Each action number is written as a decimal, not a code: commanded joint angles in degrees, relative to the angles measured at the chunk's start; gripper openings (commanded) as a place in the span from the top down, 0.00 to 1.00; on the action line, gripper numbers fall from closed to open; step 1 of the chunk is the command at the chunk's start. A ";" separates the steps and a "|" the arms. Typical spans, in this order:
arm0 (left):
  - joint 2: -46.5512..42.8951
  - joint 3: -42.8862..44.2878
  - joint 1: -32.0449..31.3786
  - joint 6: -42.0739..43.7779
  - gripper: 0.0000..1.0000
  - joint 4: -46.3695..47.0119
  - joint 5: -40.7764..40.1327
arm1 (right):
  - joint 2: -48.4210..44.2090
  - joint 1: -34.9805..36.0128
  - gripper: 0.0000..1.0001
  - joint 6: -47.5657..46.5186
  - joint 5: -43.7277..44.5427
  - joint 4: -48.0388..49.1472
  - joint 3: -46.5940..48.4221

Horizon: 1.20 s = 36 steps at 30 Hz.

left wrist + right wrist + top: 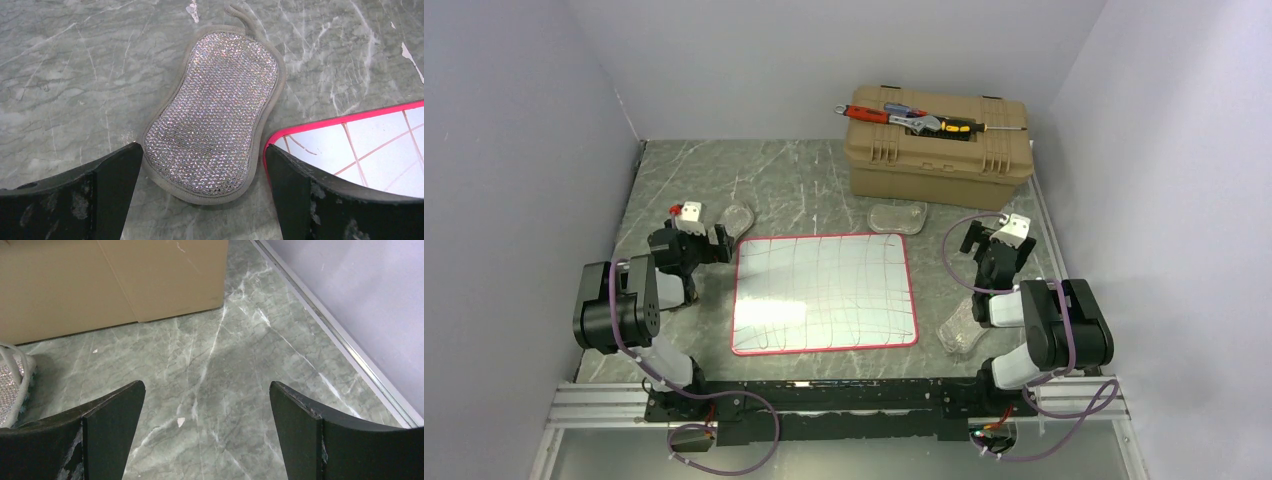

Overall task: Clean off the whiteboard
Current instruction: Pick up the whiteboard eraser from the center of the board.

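The whiteboard [824, 293] lies flat mid-table, white with a thin red rim, and thin red pen lines cross its surface. Its far-left corner [380, 150] shows in the left wrist view. Just off that corner lies a glittery grey scrubbing pad [215, 110], also seen from above as the pad [736, 218]. My left gripper [202, 146] stands open just short of the pad's near end, holding nothing; from above the left gripper [706, 236] sits left of the board. My right gripper [206, 383] is open over bare table, and from above the right gripper [989, 240] is right of the board.
A tan toolbox [939, 145] with hand tools [914, 118] on its lid stands at the back right, its wall [110, 280] ahead of my right gripper. A second pad [898, 216] lies behind the board, a third [959, 330] by its right side. Walls enclose the table.
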 commanded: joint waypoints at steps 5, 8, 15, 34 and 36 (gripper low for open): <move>-0.28 0.56 0.29 0.30 0.01 0.88 1.17 | -1.10 -0.09 0.00 0.65 -0.32 1.35 0.02; -0.07 0.83 0.26 0.27 0.01 0.97 0.74 | -1.25 -0.05 0.00 0.65 -0.29 1.42 -0.12; -2.80 2.57 0.31 -1.00 0.01 -3.13 -1.44 | -3.83 0.08 0.00 -0.14 -0.72 0.26 -0.07; -12.69 31.32 0.44 2.45 0.01 -59.39 2.66 | -31.35 -0.88 0.01 41.57 2.16 -51.54 13.38; -11.96 34.63 0.43 2.88 0.01 -64.29 3.31 | -30.94 -2.52 0.00 40.27 -7.48 -50.26 14.72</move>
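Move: No eraser shows on the board. From the left hand, the left grey pad lies about 4 cm ahead, 3 cm right and 5 cm below; the board's middle is some 25 cm right and 15 cm back. From the right hand, the middle grey pad lies roughly 22 cm left, 7 cm ahead and 8 cm lower; the board's middle is about 39 cm left and 12 cm back, the right grey pad 6 cm left and 20 cm back. Both open hands rise about 8 to 10 cm, left tipping down near its pad, right rolling left-side-up. ##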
